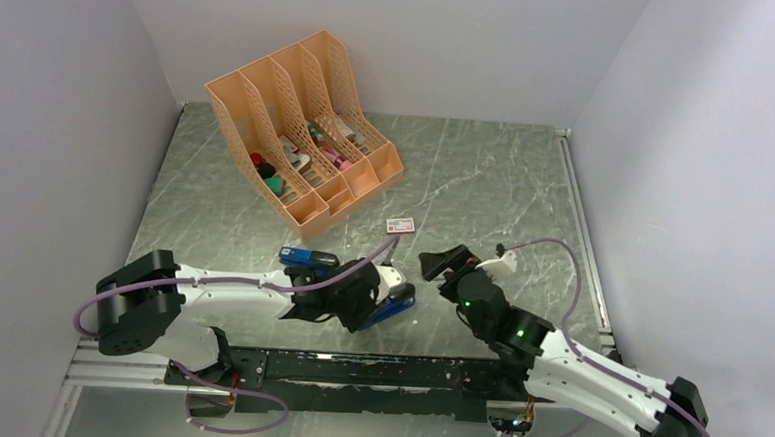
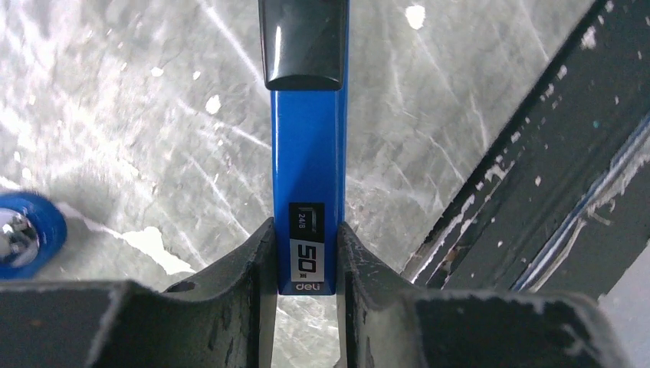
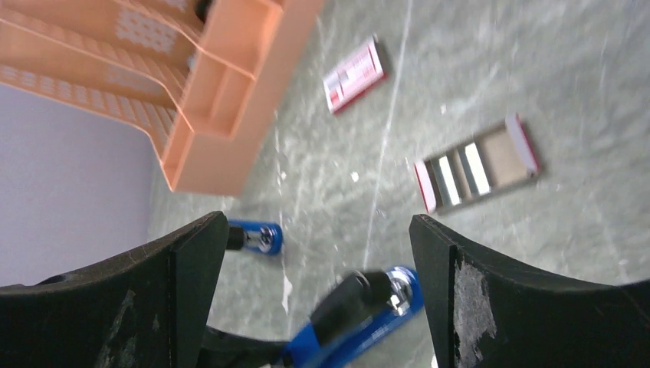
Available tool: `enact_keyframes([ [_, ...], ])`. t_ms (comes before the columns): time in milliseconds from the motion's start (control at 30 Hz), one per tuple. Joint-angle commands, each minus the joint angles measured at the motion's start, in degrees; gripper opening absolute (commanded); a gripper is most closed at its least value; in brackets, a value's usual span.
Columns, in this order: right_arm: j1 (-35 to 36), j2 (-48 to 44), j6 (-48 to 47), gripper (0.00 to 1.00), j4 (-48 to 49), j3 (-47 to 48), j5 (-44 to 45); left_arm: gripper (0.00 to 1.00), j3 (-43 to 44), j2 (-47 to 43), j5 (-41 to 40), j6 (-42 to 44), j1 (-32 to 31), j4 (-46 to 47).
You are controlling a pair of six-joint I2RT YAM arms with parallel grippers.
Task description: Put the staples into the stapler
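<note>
In the left wrist view my left gripper (image 2: 305, 230) is shut on a blue stapler (image 2: 306, 146) with a black part at its far end; its labelled end sits between the fingers. From above, the left gripper (image 1: 371, 298) holds the stapler (image 1: 396, 305) near the table's front edge. The staples (image 3: 458, 174) are silvery strips in an open little tray beyond the stapler (image 3: 368, 314), seen in the right wrist view. My right gripper (image 3: 318, 222) is open, with nothing between its fingers, above the table. In the top view the right gripper (image 1: 439, 265) is just right of the stapler.
A white-and-red box (image 1: 400, 224) lies behind the grippers, and shows as the box (image 3: 354, 74) in the right wrist view. A second blue piece (image 1: 307, 257) lies to the left. The peach file organizer (image 1: 303, 124), holding small items, stands at the back left. A black rail (image 2: 536, 192) runs along the front edge.
</note>
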Motion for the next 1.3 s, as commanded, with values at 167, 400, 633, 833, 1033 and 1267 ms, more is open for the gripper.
enact_keyframes([
  [167,-0.2,-9.4,-11.1,0.93,-16.5,9.0,17.2,0.13,5.6,5.6,14.2,25.5,-1.6,7.4],
  [400,-0.2,-11.2,-4.1,0.93,-25.6,9.6,18.9,0.52,9.5,11.9,14.8,31.2,-3.2,9.5],
  [633,-0.1,-10.5,-6.8,0.93,-23.3,9.5,17.0,0.97,5.6,4.7,6.1,25.0,-2.6,12.7],
  [833,-0.3,-3.7,-33.3,0.95,0.3,7.8,1.2,0.98,-1.4,-15.8,-12.1,18.2,0.2,8.7],
  [1033,-0.3,23.7,-55.0,0.95,24.6,12.7,-27.4,0.97,-2.9,-36.8,-23.5,14.1,1.1,-4.6],
  [1267,-1.3,49.7,-73.7,0.94,34.9,26.6,-50.0,0.99,-4.0,-49.7,-30.5,10.5,1.7,-8.7],
])
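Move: The left hand still grips the blue stapler near its label end; the bare table spot for it lies about 7 cm to the right, 2 cm back and just below. The other stapler is roughly 12 cm left of this hand and 10 cm ahead. From the empty right hand that other stapler lies some 24 cm left, 2 cm ahead and 8 cm lower, the staple box 7 cm left and 9 cm ahead, the open staple tray 2 cm right and 1 cm ahead, both about 9 cm below. Keeping its grip on the stapler, the left hand carries it about 6 cm right and slightly back, turning clockwise some 30 degrees, then opens wide, lets go and climbs about 20 cm while swinging left and forward, fingers tipping up. The open right hand first backs off right and up, pauses, then sweeps about 22 cm left and down, turning counter-clockwise, towards the other stapler without reaching it. ##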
